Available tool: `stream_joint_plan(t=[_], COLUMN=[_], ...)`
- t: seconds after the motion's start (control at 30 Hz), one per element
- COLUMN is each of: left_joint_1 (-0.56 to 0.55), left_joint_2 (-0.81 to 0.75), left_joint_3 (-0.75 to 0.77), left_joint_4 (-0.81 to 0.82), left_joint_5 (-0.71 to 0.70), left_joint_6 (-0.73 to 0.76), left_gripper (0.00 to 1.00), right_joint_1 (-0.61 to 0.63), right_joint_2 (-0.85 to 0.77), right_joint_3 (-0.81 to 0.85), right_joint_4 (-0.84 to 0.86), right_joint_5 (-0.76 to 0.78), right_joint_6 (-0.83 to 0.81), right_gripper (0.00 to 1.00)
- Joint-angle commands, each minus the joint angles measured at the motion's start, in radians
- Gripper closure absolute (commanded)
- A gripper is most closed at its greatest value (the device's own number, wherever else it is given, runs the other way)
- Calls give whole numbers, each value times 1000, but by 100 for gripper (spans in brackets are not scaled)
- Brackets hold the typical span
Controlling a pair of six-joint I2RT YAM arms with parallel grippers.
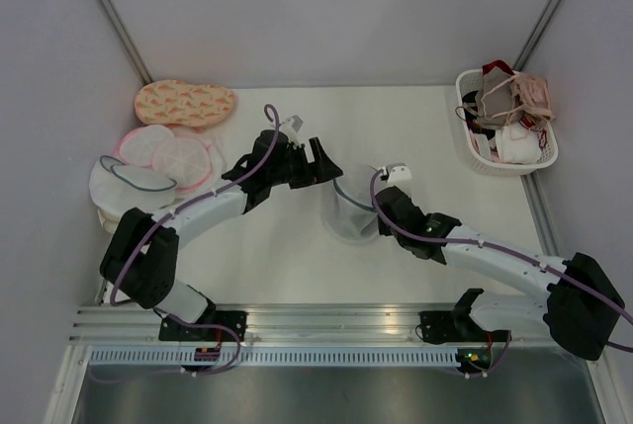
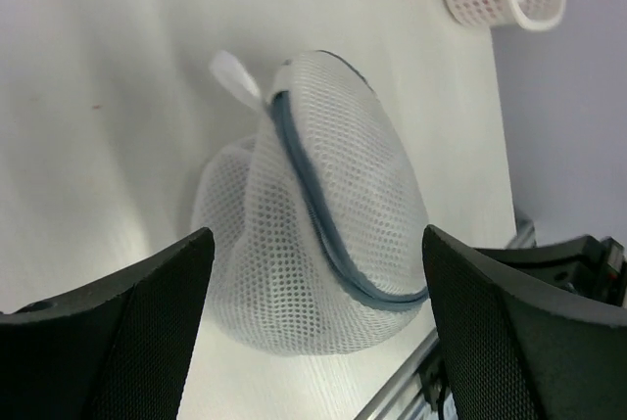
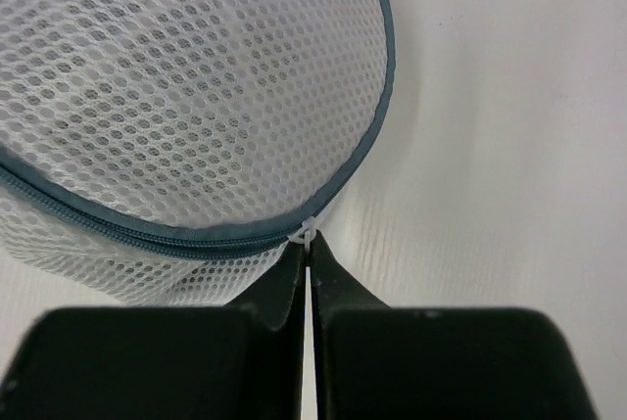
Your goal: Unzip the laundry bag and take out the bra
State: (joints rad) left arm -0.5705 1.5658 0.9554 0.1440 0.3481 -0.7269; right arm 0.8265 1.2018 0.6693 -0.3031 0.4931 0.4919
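The laundry bag [image 1: 352, 211], a white mesh dome with a grey-blue zipper rim [image 2: 312, 195], stands on its side mid-table. My left gripper [image 1: 323, 164] is open just to the bag's left. In the left wrist view its black fingers [image 2: 157, 312] stand wide apart, with the laundry bag [image 2: 323, 244] beyond them and untouched. My right gripper [image 3: 308, 249] is shut on the small white zipper pull [image 3: 308, 234] at the end of the closed zipper [image 3: 147, 234]. It reaches the bag from the right [image 1: 384, 202]. The bra is hidden.
A white basket [image 1: 539, 159] of bras in several colours sits at the back right, also in the left wrist view [image 2: 490, 9]. Other wash bags lie at the left: an orange patterned one [image 1: 186, 103], pink-rimmed ones [image 1: 173, 152] and a white one [image 1: 124, 187]. The table's metal rail [image 2: 411, 381] is close to the bag.
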Motion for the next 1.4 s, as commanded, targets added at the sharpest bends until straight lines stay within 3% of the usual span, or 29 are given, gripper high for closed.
stream_joint_plan(t=[0.0, 0.1, 0.2, 0.33, 0.47, 0.8, 1.07, 1.1, 1.17, 1.2, 1.23, 1.27, 1.3, 1.37], left_joint_1=[3, -17, -84, -127, -153, -196, -233, -238, -239, -239, -241, -241, -241, -241], left_joint_2=[-195, -303, -424, -515, -504, -349, -254, -245, -219, -211, -204, -193, -190, -191], left_joint_3=[-35, -116, -217, -314, -354, -365, -285, -273, -268, -264, -262, -259, -254, -259], left_joint_4=[-296, -308, -307, -265, -210, 98, 138, 138, 152, 151, 143, 134, 123, 103], left_joint_5=[-324, -301, -291, -247, -213, -196, -209, -207, -183, -178, -175, -176, -179, -190], left_joint_6=[-87, -176, -276, -379, -434, -554, -527, -517, -490, -483, -477, -465, -463, -448], left_gripper=[10, 10, 10, 9, 9, 10, 14, 18, 40, 52, 79, 89, 97, 98], right_joint_1=[-4, -4, -4, -3, -1, 34, 59, 59, 60, 59, 59, 60, 60, 60], right_joint_2=[-59, -65, -80, -82, -73, -27, 21, 19, 18, 16, 15, 13, 12, 8], right_joint_3=[-2, -7, -23, -56, -79, -74, -59, -57, -54, -53, -50, -47, -37, -33], right_joint_4=[10, 33, 126, 268, 383, 392, 357, 352, 348, 341, 338, 328, 320, 306], right_joint_5=[-17, -48, -224, -575, -724, -757, -742, -740, -732, -729, -726, -722, -717, -700], right_joint_6=[26, 33, 17, 34, 63, 31, -13, -16, -22, -23, -27, -27, -30, -38], right_gripper=[100, 99, 99, 100, 100, 100, 100, 100, 100, 100, 100, 100, 100, 100])
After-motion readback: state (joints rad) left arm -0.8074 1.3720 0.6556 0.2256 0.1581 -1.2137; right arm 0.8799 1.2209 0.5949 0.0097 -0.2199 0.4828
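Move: The left hand, open and empty, has the middle of the laundry bag about 6 cm back, 6 cm to its right and 11 cm below it. The zipper pull is some 8 cm back, 14 cm to the right and 7 cm below that hand. The right hand already pinches this pull, and from there the bag's middle lies roughly 8 cm to its left, 2 cm ahead and 4 cm lower. With the pull still pinched, the right hand carries its end of the bag about 12 cm left and 8 cm back, rising before it sinks again, while the wrist rolls its left side up and turns some 35 degrees counter-clockwise. The left hand draws back some 10 cm with fingers wide, swinging out to the left first, then comes back right with its fingers tipping down and finally shuts them on the bag's mesh beside the zipper, close to the right fingers. ##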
